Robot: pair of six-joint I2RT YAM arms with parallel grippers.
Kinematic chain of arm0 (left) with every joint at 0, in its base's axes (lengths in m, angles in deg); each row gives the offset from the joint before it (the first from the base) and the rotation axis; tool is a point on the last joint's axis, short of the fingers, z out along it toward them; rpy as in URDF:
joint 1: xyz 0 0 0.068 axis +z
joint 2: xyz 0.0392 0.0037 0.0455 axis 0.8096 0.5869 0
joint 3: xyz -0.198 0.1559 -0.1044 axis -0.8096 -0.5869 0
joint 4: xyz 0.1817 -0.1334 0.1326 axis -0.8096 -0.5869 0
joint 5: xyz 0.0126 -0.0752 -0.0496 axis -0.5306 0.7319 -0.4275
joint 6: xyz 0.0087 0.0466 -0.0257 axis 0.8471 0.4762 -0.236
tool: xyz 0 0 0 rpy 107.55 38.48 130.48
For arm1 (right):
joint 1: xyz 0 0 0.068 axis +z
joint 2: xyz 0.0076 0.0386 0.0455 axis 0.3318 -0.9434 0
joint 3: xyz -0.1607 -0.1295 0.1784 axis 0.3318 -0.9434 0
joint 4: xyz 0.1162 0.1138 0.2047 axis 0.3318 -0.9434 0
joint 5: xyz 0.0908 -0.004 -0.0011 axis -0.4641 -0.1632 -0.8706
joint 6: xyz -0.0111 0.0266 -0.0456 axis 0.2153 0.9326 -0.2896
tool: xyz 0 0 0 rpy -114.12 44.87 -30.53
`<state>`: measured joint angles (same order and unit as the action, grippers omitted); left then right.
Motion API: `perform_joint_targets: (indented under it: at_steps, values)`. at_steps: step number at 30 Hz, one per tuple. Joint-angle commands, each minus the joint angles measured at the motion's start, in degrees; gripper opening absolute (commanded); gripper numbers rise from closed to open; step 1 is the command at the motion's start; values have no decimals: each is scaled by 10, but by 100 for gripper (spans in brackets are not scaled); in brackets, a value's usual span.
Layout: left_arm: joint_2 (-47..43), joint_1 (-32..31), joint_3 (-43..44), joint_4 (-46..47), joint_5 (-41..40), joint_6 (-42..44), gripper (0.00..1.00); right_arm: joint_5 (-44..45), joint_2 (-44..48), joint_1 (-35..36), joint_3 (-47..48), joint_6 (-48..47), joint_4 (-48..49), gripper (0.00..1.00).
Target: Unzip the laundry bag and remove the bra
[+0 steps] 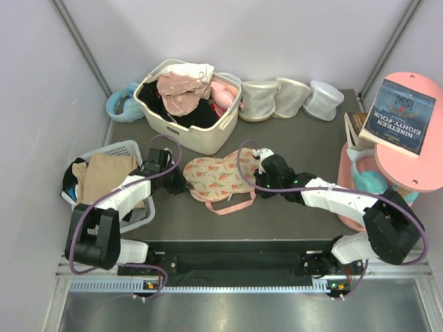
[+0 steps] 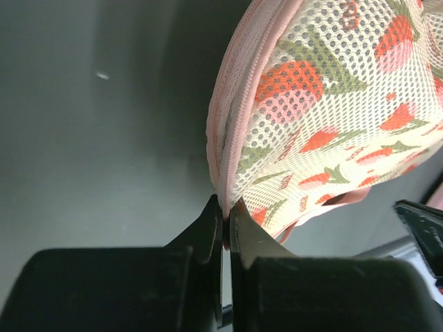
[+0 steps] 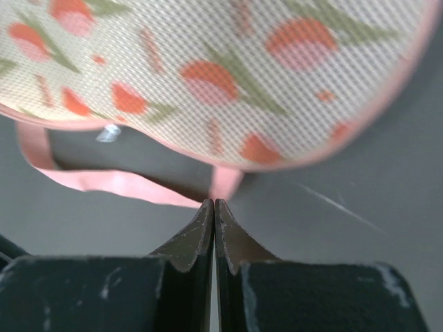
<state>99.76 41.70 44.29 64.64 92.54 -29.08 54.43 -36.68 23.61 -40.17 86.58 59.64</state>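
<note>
The laundry bag [image 1: 218, 174], peach-pink mesh with an orange-red print, lies flat on the dark table between both arms. Its pink strap [image 1: 232, 205] loops toward the near edge. My left gripper [image 2: 226, 211] is shut on the bag's pink zip edge [image 2: 232, 117] at its left side, with pink seam showing between the fingertips. My right gripper [image 3: 214, 203] is shut at the bag's right side. Its tips meet the bend of the strap [image 3: 225, 181] just below the bag [image 3: 208, 76], and no fabric shows between them. The bra is hidden.
A beige basket [image 1: 208, 142] of pink and black clothing stands behind the bag. Three cream cups [image 1: 291, 97] line the back. A pale basket [image 1: 128, 146] with tan cloth sits at the left. A pink stand [image 1: 429, 173] carrying a book [image 1: 405, 114] is at the right.
</note>
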Motion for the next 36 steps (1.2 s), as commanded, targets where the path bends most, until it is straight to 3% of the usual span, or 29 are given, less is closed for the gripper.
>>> perform_joint_targets:
  at_steps: [1, 5, 10, 14, 18, 26, 30, 36]
  values:
    - [9, 14, 46, -34, -33, 68, 0, 28, 40, -24, -12, -21, -29, 0]
    - [18, 16, 66, -39, -16, 91, 0, 6, 49, -26, -10, -30, -28, 0]
    - [37, 16, 79, -36, 25, 86, 0, -48, 22, 24, 10, 13, 28, 0]
    - [36, 16, 78, -29, 34, 69, 0, -26, -45, 81, 48, 43, 51, 11]
    - [38, 16, 78, -25, 51, 50, 0, 10, -117, 126, 78, 67, 82, 31]
    - [33, 16, 75, -24, 63, 28, 0, 87, -172, 136, 124, 59, 80, 53]
    - [30, 16, 74, -27, 65, 25, 0, 116, -199, 135, 137, 57, 83, 59]
    - [26, 16, 76, -30, 68, 22, 0, 126, -220, 127, 144, 52, 99, 59]
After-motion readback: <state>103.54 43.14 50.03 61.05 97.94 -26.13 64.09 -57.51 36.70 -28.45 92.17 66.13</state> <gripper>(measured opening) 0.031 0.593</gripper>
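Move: Level with the right hand, about 10 cm to its left and 5 cm below, hangs the bag's small zip pull. The pink strap's middle lies some 9 cm left and 5 cm back of the right hand, the laundry bag's middle roughly 14 cm left and 6 cm ahead. From the left hand, still pinching the bag's near left end, the zip pull is about 13 cm to the right, 3 cm back and a little below. Leftward: the right hand, empty and shut, first drifts a couple of centimetres farther right, then swings back about 12 cm left along the bag's near edge, drawing back on the way. It opens to over half, sinks some 4 cm and finally eases forward, bringing its fingers to either side of the zip pull. The left hand keeps its pinch on the bag, shifting barely a centimetre or two. ##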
